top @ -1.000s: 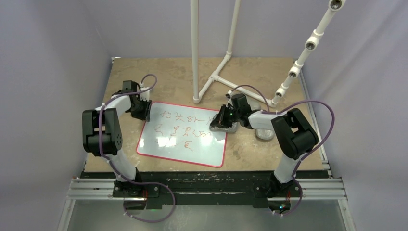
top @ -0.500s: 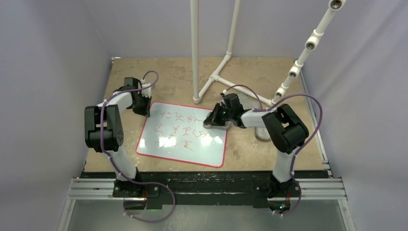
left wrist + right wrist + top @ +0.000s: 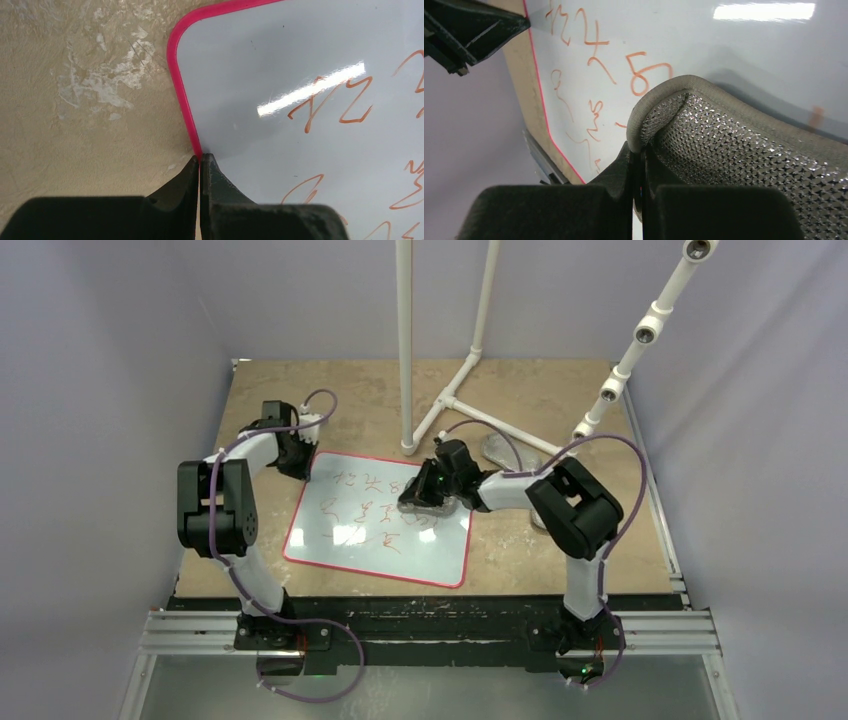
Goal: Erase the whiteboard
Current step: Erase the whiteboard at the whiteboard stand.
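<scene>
The whiteboard (image 3: 345,545) lies flat on the table, white with a thin red rim and red scribbles (image 3: 380,508) across its middle. My left gripper (image 3: 303,473) sits at the board's far left edge. In the left wrist view its jaws (image 3: 201,159) are shut on the red rim (image 3: 180,95). My right gripper (image 3: 418,490) is over the board's far right part, shut on the edge of a silvery-grey mesh pad (image 3: 744,145). That pad (image 3: 428,504) rests on the white surface (image 3: 704,45) next to the scribbles (image 3: 644,75).
A white pipe frame (image 3: 405,340) stands just behind the board, and its foot (image 3: 470,410) runs across the table. A slanted pipe with fittings (image 3: 640,335) rises at the right. Another grey oval pad (image 3: 503,449) lies behind the right arm. Purple walls close in both sides.
My right gripper has slid left with the pad, from the board's right edge onto the board. My left gripper has closed on the rim at the far left edge.
</scene>
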Robot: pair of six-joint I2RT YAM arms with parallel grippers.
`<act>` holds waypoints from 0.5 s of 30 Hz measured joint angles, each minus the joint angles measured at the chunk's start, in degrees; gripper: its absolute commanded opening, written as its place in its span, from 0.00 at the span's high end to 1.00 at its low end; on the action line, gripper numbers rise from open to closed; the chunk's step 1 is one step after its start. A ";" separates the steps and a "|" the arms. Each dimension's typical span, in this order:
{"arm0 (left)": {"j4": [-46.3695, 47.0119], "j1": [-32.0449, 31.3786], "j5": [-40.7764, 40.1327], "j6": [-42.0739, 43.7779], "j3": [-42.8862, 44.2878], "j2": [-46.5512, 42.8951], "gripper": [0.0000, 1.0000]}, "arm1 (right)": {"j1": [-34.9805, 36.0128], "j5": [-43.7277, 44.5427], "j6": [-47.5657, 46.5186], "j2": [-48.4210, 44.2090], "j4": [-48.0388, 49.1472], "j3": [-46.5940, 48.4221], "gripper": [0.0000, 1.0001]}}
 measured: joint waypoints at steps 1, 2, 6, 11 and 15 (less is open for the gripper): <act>-0.13 -0.17 -0.17 0.48 0.07 0.00 1.00 | -0.28 1.18 -0.02 -1.53 -1.01 -1.14 1.00; -0.37 -0.31 -0.17 1.05 0.17 0.04 1.00 | -0.66 2.58 -0.07 -3.43 -2.12 -2.67 1.00; -1.57 -1.22 -0.52 3.19 0.83 0.39 1.00 | -2.95 5.51 -0.96 -8.31 -5.38 -6.54 1.00; -2.19 -3.85 -1.66 6.14 0.85 0.20 1.00 | -5.51 7.04 -2.73 -10.23 -7.98 -8.31 1.00; -2.73 -5.44 0.39 7.74 1.07 -0.11 1.00 | -5.62 8.07 -4.11 -10.19 -9.99 -7.52 1.00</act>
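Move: The mesh eraser is pinched by its left end in my right hand, its middle some 5 cm to the right. I'm taking it to the whiteboard's right edge, about 15 cm to the right, level with me fore and aft and 3 cm down; the board's middle is roughly 6 cm left and 5 cm back. From my left hand the eraser lies about 28 cm right and 7 cm back, and the board's far-left corner 7 cm ahead, 3 cm right. I sweep the eraser about 8 cm to the right across the whiteboard with my right hand, fast at first and easing off, turning some 10 degrees clockwise and keeping my pinch. My left hand, fingers shut at the board's left rim, moves some 3 cm right, mostly late, turning clockwise as its tips come in over the white surface. ##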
